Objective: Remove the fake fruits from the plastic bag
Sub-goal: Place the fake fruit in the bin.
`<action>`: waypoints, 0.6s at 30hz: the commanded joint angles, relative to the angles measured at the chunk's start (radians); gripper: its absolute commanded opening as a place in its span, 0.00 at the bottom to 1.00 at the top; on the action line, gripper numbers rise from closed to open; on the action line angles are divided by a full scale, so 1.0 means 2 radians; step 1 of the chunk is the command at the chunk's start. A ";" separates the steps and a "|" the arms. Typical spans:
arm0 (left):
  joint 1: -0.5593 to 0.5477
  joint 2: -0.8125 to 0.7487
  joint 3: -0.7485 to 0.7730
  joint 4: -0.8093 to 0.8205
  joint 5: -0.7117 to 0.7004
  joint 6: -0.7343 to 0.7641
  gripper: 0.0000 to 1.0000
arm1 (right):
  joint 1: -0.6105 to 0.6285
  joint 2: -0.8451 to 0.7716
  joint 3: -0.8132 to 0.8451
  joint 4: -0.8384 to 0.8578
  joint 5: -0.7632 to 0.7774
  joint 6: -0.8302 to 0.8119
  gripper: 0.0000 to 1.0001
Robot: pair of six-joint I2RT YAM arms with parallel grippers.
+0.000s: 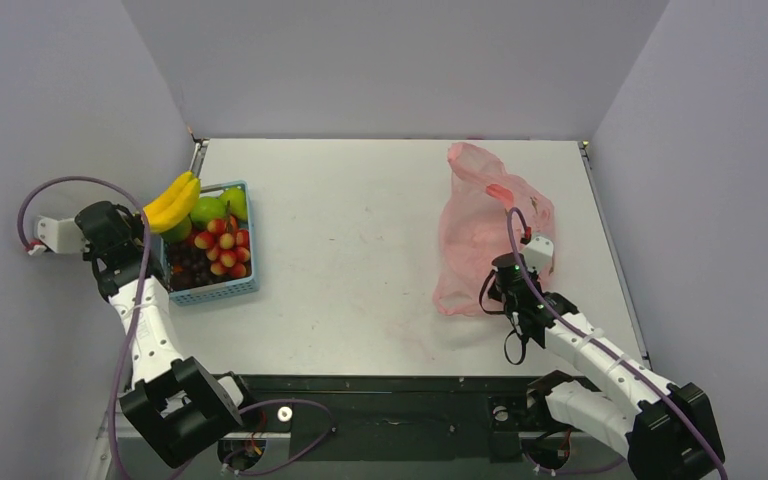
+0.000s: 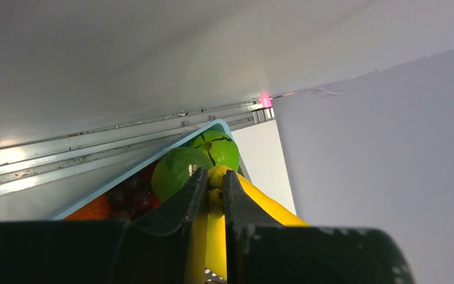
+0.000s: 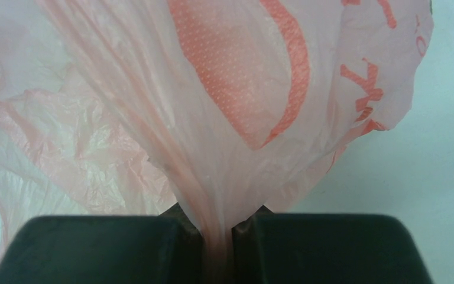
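Observation:
My left gripper (image 1: 153, 218) (image 2: 216, 184) is shut on the yellow bananas (image 1: 173, 202) (image 2: 269, 208) and holds them over the left rim of the light-blue basket (image 1: 222, 291) (image 2: 153, 161). In the basket lie a plain green apple (image 1: 206, 210) (image 2: 174, 168) and a cluster of small red-yellow fruits (image 1: 225, 247). The pink plastic bag (image 1: 480, 235) (image 3: 213, 89) stands slack at the right of the table. My right gripper (image 1: 532, 252) (image 3: 217, 228) is shut on a gathered fold of it. The bag's inside is hidden.
A green ball with a dark zigzag stripe (image 1: 236, 200) (image 2: 220, 148) lies at the basket's far corner, with dark grapes (image 1: 188, 265) nearer. The basket sits against the left wall. A white table (image 1: 360, 260) spreads between basket and bag, walled at left, back and right.

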 commanded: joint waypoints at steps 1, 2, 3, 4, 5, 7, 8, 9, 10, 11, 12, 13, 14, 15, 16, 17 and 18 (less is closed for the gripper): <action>0.009 -0.018 -0.029 0.087 -0.009 -0.066 0.00 | 0.001 0.001 -0.003 0.026 -0.007 -0.004 0.00; 0.007 -0.021 -0.033 0.086 -0.018 -0.069 0.00 | 0.002 -0.001 -0.003 0.027 -0.007 -0.004 0.00; 0.002 -0.025 -0.040 0.081 -0.041 -0.077 0.00 | 0.002 -0.003 -0.004 0.028 -0.007 -0.003 0.00; -0.001 -0.027 -0.045 0.080 -0.062 -0.080 0.00 | 0.002 -0.007 -0.005 0.028 -0.007 -0.004 0.00; -0.005 -0.028 -0.052 0.081 -0.070 -0.084 0.00 | 0.002 -0.009 -0.007 0.029 -0.008 -0.003 0.00; -0.013 -0.023 -0.064 0.080 -0.089 -0.093 0.00 | 0.002 -0.014 -0.008 0.030 -0.008 -0.003 0.00; -0.015 -0.022 -0.067 0.080 -0.105 -0.097 0.00 | 0.002 -0.015 -0.008 0.030 -0.010 -0.003 0.00; -0.019 -0.018 -0.074 0.068 -0.111 -0.103 0.00 | 0.002 -0.016 -0.009 0.031 -0.012 -0.003 0.00; -0.020 -0.015 -0.079 0.070 -0.113 -0.104 0.00 | 0.002 -0.016 -0.009 0.032 -0.014 -0.004 0.00; -0.022 -0.009 -0.085 0.082 -0.113 -0.100 0.00 | 0.002 -0.017 -0.009 0.032 -0.014 -0.004 0.00; -0.023 -0.005 -0.086 0.081 -0.116 -0.099 0.00 | 0.002 -0.018 -0.008 0.032 -0.015 -0.004 0.00; -0.027 0.004 -0.088 0.080 -0.118 -0.098 0.00 | 0.002 -0.019 -0.008 0.032 -0.015 -0.004 0.00; -0.028 0.014 -0.088 0.080 -0.115 -0.095 0.00 | 0.002 -0.019 -0.009 0.032 -0.017 -0.004 0.00; -0.028 0.020 -0.089 0.079 -0.111 -0.092 0.00 | 0.002 -0.021 -0.010 0.032 -0.017 -0.004 0.00; -0.029 0.030 -0.089 0.069 -0.103 -0.089 0.00 | 0.002 -0.021 -0.011 0.032 -0.018 -0.004 0.00; -0.030 0.035 -0.088 0.062 -0.102 -0.090 0.00 | 0.002 -0.022 -0.011 0.033 -0.018 -0.004 0.00; -0.030 0.040 -0.089 0.052 -0.104 -0.094 0.00 | 0.003 -0.022 -0.012 0.033 -0.019 -0.004 0.00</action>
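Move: My left hand holds the bananas high over the bin's left rim. The middle of the blue bin is about 11 cm to its right, some 3 cm ahead and 20 cm below. Nearest the way down are the avocado, about 6 cm ahead and 3 cm right, and the watermelon, some 12 cm ahead and 4 cm right. The red fruit bunch is about 15 cm right and 3 cm ahead. From my right hand, the bin is roughly 70 cm left and 9 cm ahead. I lower my left hand about 7 cm towards the fruit in the bin, easing back a centimetre or so on the way and sinking faster as I go. The wrist swings some 10 degrees counter-clockwise, while the fingers keep their pinch on the bananas' stem end. ##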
